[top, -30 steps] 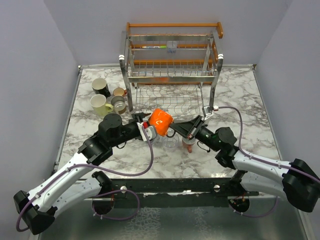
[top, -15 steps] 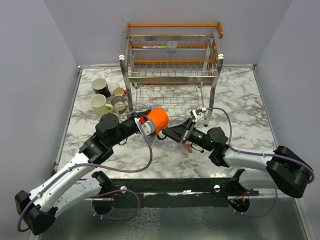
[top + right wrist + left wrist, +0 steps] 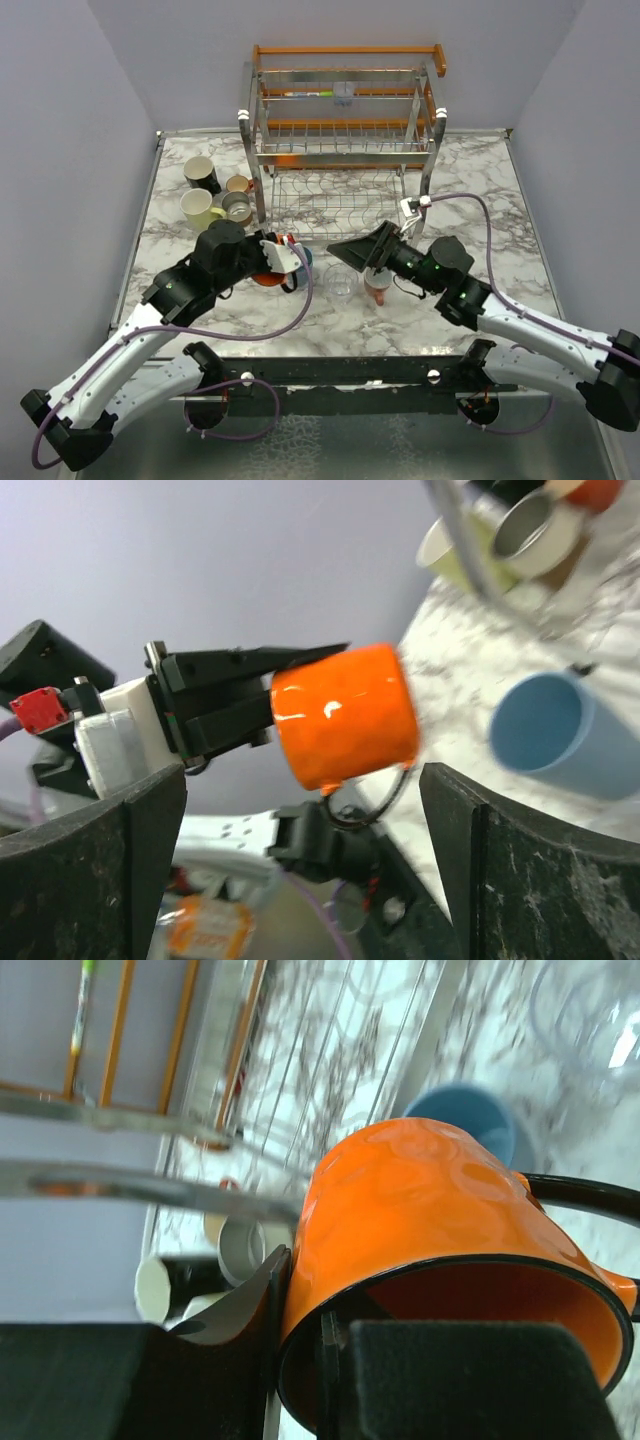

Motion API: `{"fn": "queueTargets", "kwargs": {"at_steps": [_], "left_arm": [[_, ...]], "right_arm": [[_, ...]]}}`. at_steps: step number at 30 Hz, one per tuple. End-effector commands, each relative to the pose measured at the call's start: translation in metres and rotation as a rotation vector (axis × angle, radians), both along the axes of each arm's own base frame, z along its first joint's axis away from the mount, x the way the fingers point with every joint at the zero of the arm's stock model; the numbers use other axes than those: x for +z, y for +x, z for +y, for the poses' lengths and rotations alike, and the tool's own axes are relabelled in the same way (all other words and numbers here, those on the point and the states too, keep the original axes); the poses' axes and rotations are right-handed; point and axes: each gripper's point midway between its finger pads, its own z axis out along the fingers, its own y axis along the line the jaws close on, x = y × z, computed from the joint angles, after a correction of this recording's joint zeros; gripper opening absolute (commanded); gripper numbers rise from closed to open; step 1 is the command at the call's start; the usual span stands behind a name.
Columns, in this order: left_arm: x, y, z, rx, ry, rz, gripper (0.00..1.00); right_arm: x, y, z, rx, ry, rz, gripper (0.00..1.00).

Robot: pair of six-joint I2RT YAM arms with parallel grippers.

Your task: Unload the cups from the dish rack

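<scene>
My left gripper (image 3: 283, 262) is shut on the bright orange mug (image 3: 266, 278), high over the table in front of the dish rack (image 3: 345, 130). In the left wrist view one finger (image 3: 262, 1285) presses the outside of the mug (image 3: 420, 1200) and the other sits inside its black rim. My right gripper (image 3: 347, 250) stands open just right of it, with nothing between its fingers (image 3: 100, 870); the orange mug (image 3: 345, 715) shows beyond them. A light blue cup (image 3: 465, 1120) lies beside the mug, and a clear glass (image 3: 340, 281) and a small orange-red cup (image 3: 378, 290) stand close by.
Left of the rack stands a cluster of cups: black (image 3: 200, 172), pale yellow (image 3: 200, 208), tan (image 3: 238, 184) and a grey one (image 3: 237, 207). The rack's steel legs (image 3: 257, 190) rise just behind both grippers. Side walls close in the marble table (image 3: 480, 200).
The right gripper opened and let go of the orange mug. The left gripper shut on the mug's rim and carried it left.
</scene>
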Motion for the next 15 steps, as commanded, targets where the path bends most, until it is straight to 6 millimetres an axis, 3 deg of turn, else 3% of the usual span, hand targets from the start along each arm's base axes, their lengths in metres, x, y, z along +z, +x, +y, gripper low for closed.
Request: {"fn": "queueTargets", "kwargs": {"at_steps": [1, 5, 9, 12, 15], "left_arm": [[0.004, -0.011, 0.049, 0.086, 0.212, 0.034, 0.00], [-0.034, -0.033, 0.054, 0.026, 0.327, 0.218, 0.00], [-0.088, -0.049, 0.046, -0.035, 0.408, 0.441, 0.00], [-0.120, -0.050, 0.038, -0.053, 0.450, 0.544, 0.00], [-0.134, -0.042, 0.029, -0.053, 0.456, 0.578, 0.00]], "right_arm": [[-0.029, 0.026, -0.048, -0.243, -0.308, -0.060, 1.00], [-0.035, 0.034, -0.083, -0.377, -0.438, -0.066, 1.00], [-0.045, 0.043, -0.114, -0.505, -0.570, -0.040, 0.99], [-0.049, 0.047, -0.131, -0.576, -0.661, -0.010, 1.00], [-0.052, 0.049, -0.145, -0.630, -0.706, -0.002, 1.00]]}}
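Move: The left hand holds the orange mug over the table, and the bare patch it is bringing it down to lies about 5 cm back, 4 cm left and some 20 cm below. From that hand, the blue cup stands about 8 cm ahead, 5 cm right, and the clear glass about 4 cm ahead, 16 cm right, both some 19 cm lower. The empty right hand has the orange mug about 15 cm to its left, 6 cm ahead and slightly below. Keeping its pinch on the orange mug, the left hand first swings about 4 cm left, away from the blue cup, then sinks some 12 cm towards the bare table, easing back about 4 cm as the wrist tips the fingers until they point steeply down. Meanwhile the right hand, still wide open, draws off about 11 cm to the right and a little forward, rising slightly before it sinks, and turns clockwise with its fingertips dipping as it leaves the orange mug and passes above the clear glass towards the pink mug's side. ##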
